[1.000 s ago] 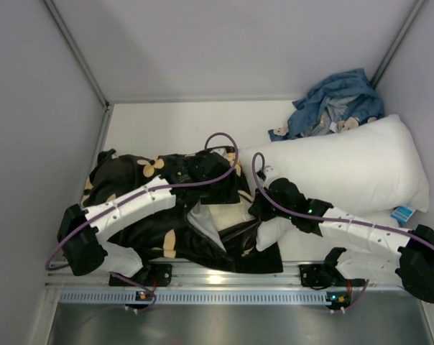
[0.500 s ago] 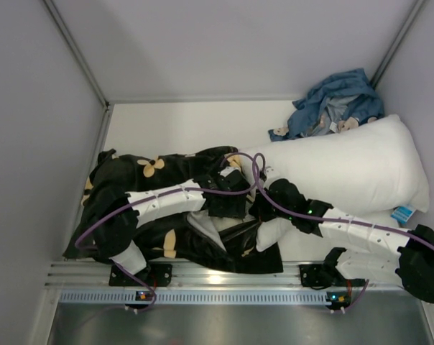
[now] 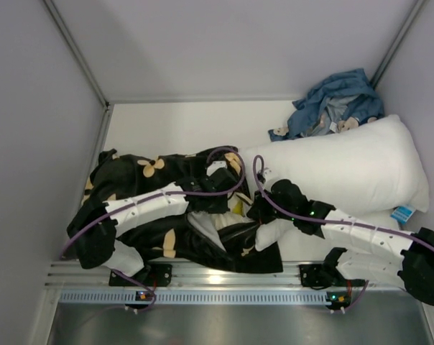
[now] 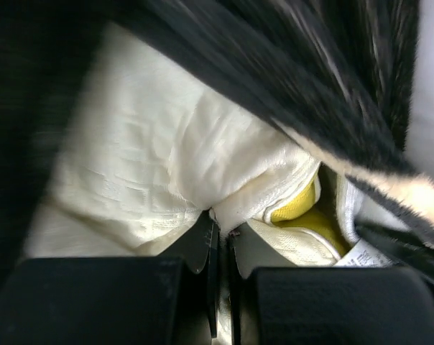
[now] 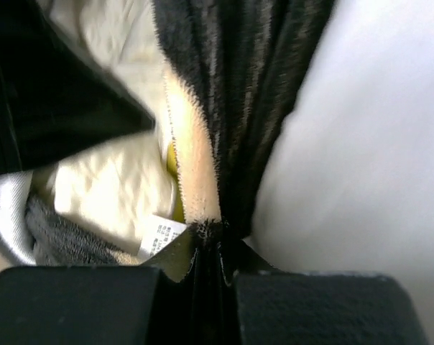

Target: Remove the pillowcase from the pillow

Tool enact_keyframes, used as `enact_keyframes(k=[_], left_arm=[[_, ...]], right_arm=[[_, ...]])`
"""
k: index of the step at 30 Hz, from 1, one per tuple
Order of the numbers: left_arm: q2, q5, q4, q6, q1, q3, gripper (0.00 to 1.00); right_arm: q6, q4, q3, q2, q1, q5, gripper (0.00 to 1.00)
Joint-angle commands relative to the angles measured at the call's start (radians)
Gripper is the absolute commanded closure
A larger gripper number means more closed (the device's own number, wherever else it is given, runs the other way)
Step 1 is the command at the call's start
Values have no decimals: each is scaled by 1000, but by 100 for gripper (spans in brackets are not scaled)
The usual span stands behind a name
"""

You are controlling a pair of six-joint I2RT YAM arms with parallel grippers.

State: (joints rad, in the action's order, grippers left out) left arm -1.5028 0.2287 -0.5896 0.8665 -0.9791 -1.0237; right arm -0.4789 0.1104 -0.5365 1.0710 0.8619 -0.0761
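Note:
The black pillowcase [image 3: 131, 176] with tan flowers lies crumpled at the left of the table. At its open right end the cream quilted pillow [image 4: 145, 165] shows, with yellow trim and a white label. My left gripper [image 4: 220, 219] is shut on a fold of the pillow's cream fabric near that corner; from above it sits at the opening [image 3: 228, 188]. My right gripper [image 5: 210, 233] is shut on the pillowcase's edge [image 5: 253, 108], pinching black and tan pile, just right of the left one [image 3: 256, 208]. Most of the pillow is hidden inside the case.
A large plain white pillow [image 3: 339, 169] lies right beside the right gripper and fills the right of its wrist view [image 5: 375, 158]. A blue cloth bundle [image 3: 332, 104] sits in the back right corner. Grey walls close in three sides; a metal rail [image 3: 217, 277] runs along the near edge.
My left gripper, open before, pushed right into the pillowcase opening, shut on the pillow's cream fabric and drew back slightly left. The right gripper has kept its hold in place.

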Motion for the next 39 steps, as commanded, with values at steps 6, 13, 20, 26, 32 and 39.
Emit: enact_keyframes(k=[6, 13, 20, 26, 32, 39], left_arm=[[246, 64, 17, -93, 256, -13, 100], [285, -23, -35, -173, 401, -176, 100], [374, -156, -70, -164, 405, -150, 100], [608, -327, -108, -135, 405, 3, 100], [737, -347, -159, -126, 405, 42, 100], [721, -356, -161, -129, 405, 54, 100]], right_arm=[[75, 9, -8, -31, 84, -254, 100], [48, -8, -13, 113, 152, -176, 100], [-44, -17, -57, 236, 161, 25, 100], [15, 104, -261, 348, 143, 143, 57], [128, 135, -404, 213, 144, 141, 10], [163, 193, -568, 218, 155, 87, 11]])
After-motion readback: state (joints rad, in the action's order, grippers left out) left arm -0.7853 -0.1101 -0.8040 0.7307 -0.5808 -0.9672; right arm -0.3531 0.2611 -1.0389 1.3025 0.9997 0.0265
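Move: The left fingers already pinch the cream pillow, whose middle lies about 3 cm back, 4 cm left and 4 cm below them. From the right hand, which still grips the pillowcase hem, the cream pillow lies about 9 cm left, 1 cm back and 5 cm below. The hem is some 5 cm right of the left hand and 2 cm back; the big white pillow's middle is 25 cm right and 12 cm ahead of the right hand, slightly below. Left pulls the pinched cream pillow up some 15 cm and left; right, first moving back-left, releases the hem, rises. ##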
